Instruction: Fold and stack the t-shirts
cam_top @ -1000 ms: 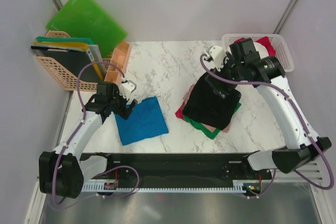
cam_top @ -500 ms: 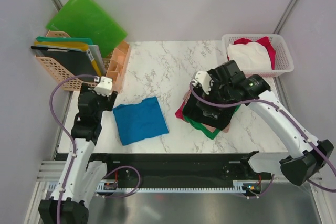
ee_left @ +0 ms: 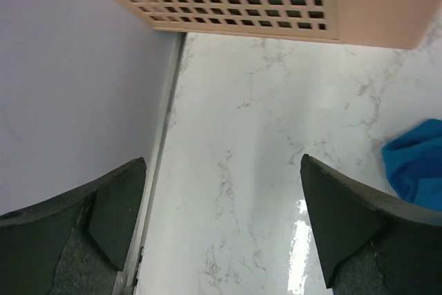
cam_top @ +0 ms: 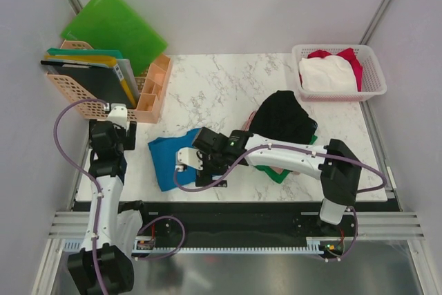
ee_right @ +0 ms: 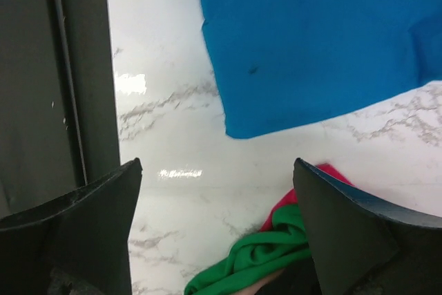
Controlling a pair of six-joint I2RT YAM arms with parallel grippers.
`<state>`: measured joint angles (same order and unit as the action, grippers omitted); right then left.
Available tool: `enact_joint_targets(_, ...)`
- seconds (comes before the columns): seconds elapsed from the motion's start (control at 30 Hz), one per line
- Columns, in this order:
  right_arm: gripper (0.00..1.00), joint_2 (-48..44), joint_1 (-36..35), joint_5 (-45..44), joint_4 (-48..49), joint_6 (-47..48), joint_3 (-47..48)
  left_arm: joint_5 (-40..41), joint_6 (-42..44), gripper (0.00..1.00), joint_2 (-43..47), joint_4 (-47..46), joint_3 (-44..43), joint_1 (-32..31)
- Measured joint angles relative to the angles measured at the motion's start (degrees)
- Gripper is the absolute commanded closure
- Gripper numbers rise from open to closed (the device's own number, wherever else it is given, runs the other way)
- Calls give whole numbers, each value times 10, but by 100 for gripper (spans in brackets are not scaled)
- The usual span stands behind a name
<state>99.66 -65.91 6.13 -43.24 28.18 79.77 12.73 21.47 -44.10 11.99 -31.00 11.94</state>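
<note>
A bright blue t-shirt (cam_top: 166, 160) lies flat at the table's front left, its right part hidden under my right arm. It also shows as the blue t-shirt (ee_right: 311, 39) in the right wrist view. To its right is a pile of t-shirts with a rumpled black one (cam_top: 283, 119) on top and green (cam_top: 276, 173) and red layers below. My right gripper (cam_top: 207, 167) (ee_right: 217, 170) hangs open over bare marble between the blue shirt's corner and the green shirt (ee_right: 255, 260). My left gripper (cam_top: 112, 124) (ee_left: 222, 184) is open and empty at the table's left edge, the blue cloth (ee_left: 418, 160) off to its right.
A white lattice basket (cam_top: 373, 67) at the back right holds white and red cloth. Peach organizer baskets (cam_top: 148, 98) (ee_left: 276, 15) with folders stand at the back left, just ahead of my left gripper. A green folder (cam_top: 114, 29) leans on the wall. The dark front rail (ee_right: 76, 67) runs beside my right gripper.
My right arm left the black shirt on the pile and swung down-left to the blue shirt's near corner. My left arm pulled back from the blue shirt to the left edge.
</note>
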Motion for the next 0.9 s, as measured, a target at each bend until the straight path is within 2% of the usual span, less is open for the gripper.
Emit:
enact_joint_targets(0.1,2,25,2,-4,27,-18,30,-70,3,0,-8,42,-13,2)
enact_joint_targets(0.23,2,25,15,23,38,-37,30,-213,31,0,-54,179,-75,3)
enact_joint_targets(0.43,2,24,98,120,34,-57,30,-412,118,0,-144,379,-181,41)
enact_joint_targets(0.53,2,22,142,145,32,-61,29,-482,177,0,-231,481,-233,66)
enact_joint_targets(0.7,2,0,161,151,31,-61,3,-561,284,0,-427,575,-275,143)
enact_joint_targets(0.8,2,-7,156,148,30,-60,-3,-578,316,0,-460,600,-278,180)
enact_joint_targets(0.9,2,-4,159,149,34,-62,-3,-588,322,0,-459,622,-287,184)
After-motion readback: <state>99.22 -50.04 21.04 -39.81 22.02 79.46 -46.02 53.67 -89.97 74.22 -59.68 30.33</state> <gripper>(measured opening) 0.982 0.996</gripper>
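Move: The folded blue t-shirt lies about 22 cm to the left gripper's right, 7 cm back and some 15 cm below. The folder basket stands roughly 14 cm ahead of that gripper and 2 cm to its left. From the right gripper, the blue t-shirt is about 9 cm left, 4 cm ahead and 10 cm below, while the t-shirt pile with the black one on top lies some 19 cm right and 11 cm ahead. Swing the left gripper away from the basket towards the blue t-shirt's left side, about 11 cm right with some 6 cm back and down, turning it clockwise and rolling it until the open fingers slant down to the right at the cloth. Shift the open right gripper briefly left, then forward and somewhat right, ending some 6 cm forward, beside the blue t-shirt's near right corner, turned slightly clockwise; touch nothing. ##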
